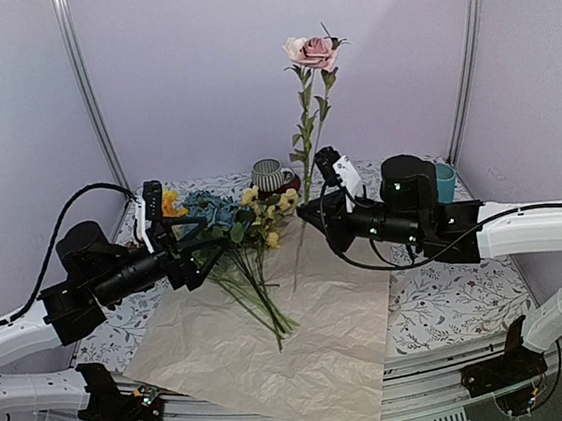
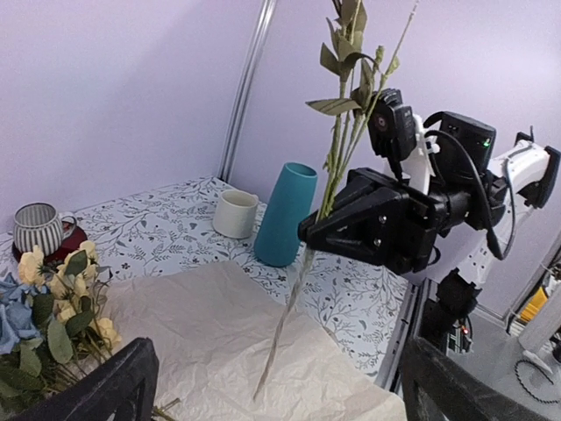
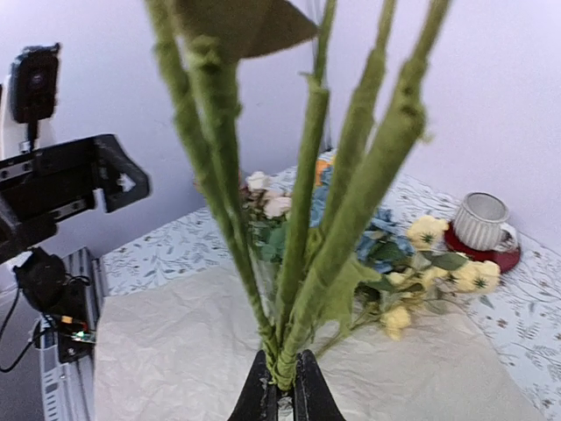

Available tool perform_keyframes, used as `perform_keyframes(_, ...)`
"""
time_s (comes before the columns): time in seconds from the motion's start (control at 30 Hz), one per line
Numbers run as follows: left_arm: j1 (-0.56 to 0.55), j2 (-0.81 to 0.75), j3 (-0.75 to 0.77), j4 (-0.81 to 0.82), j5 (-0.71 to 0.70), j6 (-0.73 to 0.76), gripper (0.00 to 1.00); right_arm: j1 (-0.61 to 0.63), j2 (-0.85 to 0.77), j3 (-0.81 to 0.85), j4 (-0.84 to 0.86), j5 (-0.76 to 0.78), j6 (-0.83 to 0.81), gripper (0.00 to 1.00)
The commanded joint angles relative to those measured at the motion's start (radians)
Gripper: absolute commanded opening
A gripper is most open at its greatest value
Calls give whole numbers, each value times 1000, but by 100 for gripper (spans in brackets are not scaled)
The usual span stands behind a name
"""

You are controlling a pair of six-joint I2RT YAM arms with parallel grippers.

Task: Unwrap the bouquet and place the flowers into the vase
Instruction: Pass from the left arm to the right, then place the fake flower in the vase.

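The peach paper [image 1: 275,342] of the bouquet lies spread flat on the table, with most of the flowers [image 1: 243,230] lying across its far left part. My right gripper [image 1: 315,217] is shut on the green stem of one tall pink rose [image 1: 313,52] and holds it upright above the paper; in the right wrist view the fingers [image 3: 263,390] pinch the stem bundle [image 3: 302,289]. My left gripper [image 1: 187,251] stands open beside the lying flowers, nothing between its fingers [image 2: 114,386]. The teal vase [image 2: 285,213] stands behind the right arm, partly hidden in the top view [image 1: 446,181].
A cream mug [image 2: 237,213] stands next to the vase. A striped grey cup [image 1: 270,174] on a red coaster is at the back centre. The table has a leaf-patterned cloth [image 1: 451,298]. Metal frame posts stand at the back corners.
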Motion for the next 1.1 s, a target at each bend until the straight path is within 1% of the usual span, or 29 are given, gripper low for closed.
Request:
perform_keyframes(0.0,-1,-19,-8,-45,-74,-8,98,-82,-69,63,-163,142,-47,2)
perform_keyframes(0.17,2,-28,-15,-58,-82,-9,98,-171,-139,143,-260,239,-91,2)
perform_keyframes(0.4,3,-16,-19,-51,-69,-15,98,-265,-220,245,-317,403,-193,3)
perform_keyframes(0.47,3,-14,-20,-53,-69,-15,98,-272,-244,294,-324,482,-228,3)
perform_keyframes(0.53,4,-11,-20,-51,-70,-16,98,-286,-250,326,-340,624,-275,2)
perform_keyframes(0.63,4,4,-22,-37,-63,-19,98,-327,-256,361,-371,730,-326,2)
perform_keyframes(0.8,4,46,-10,-17,-42,-22,98,-389,-295,366,-413,755,-330,2)
perform_keyframes(0.93,4,65,-3,-18,-47,-27,97,-416,-311,348,-466,697,-278,2)
perform_keyframes(1.07,4,63,-4,-18,-47,-31,96,-440,-306,292,-463,652,-221,2)
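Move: My right hand already holds the pink and white rose stems. The teal vase stands about 32 cm to its right and 16 cm farther out, its middle some 15 cm lower. The white mug is roughly 9 cm beyond the vase and a little left of it, about 23 cm below the hand. The yellow flowers lie 8 cm left, 20 cm ahead and 25 cm down. From my empty left hand the vase is about 51 cm right, 21 cm ahead and 17 cm down. Keeping the stems pinched, I carry the roses in my right hand about 30 cm to the right towards the vase, going forward some 9 cm early on and then lifting nearly 20 cm to bring them high. On the way the wrist swings about 60 degrees clockwise and its fingers tip upward. My left hand stays wide open and, late on, sinks about 3 cm. ##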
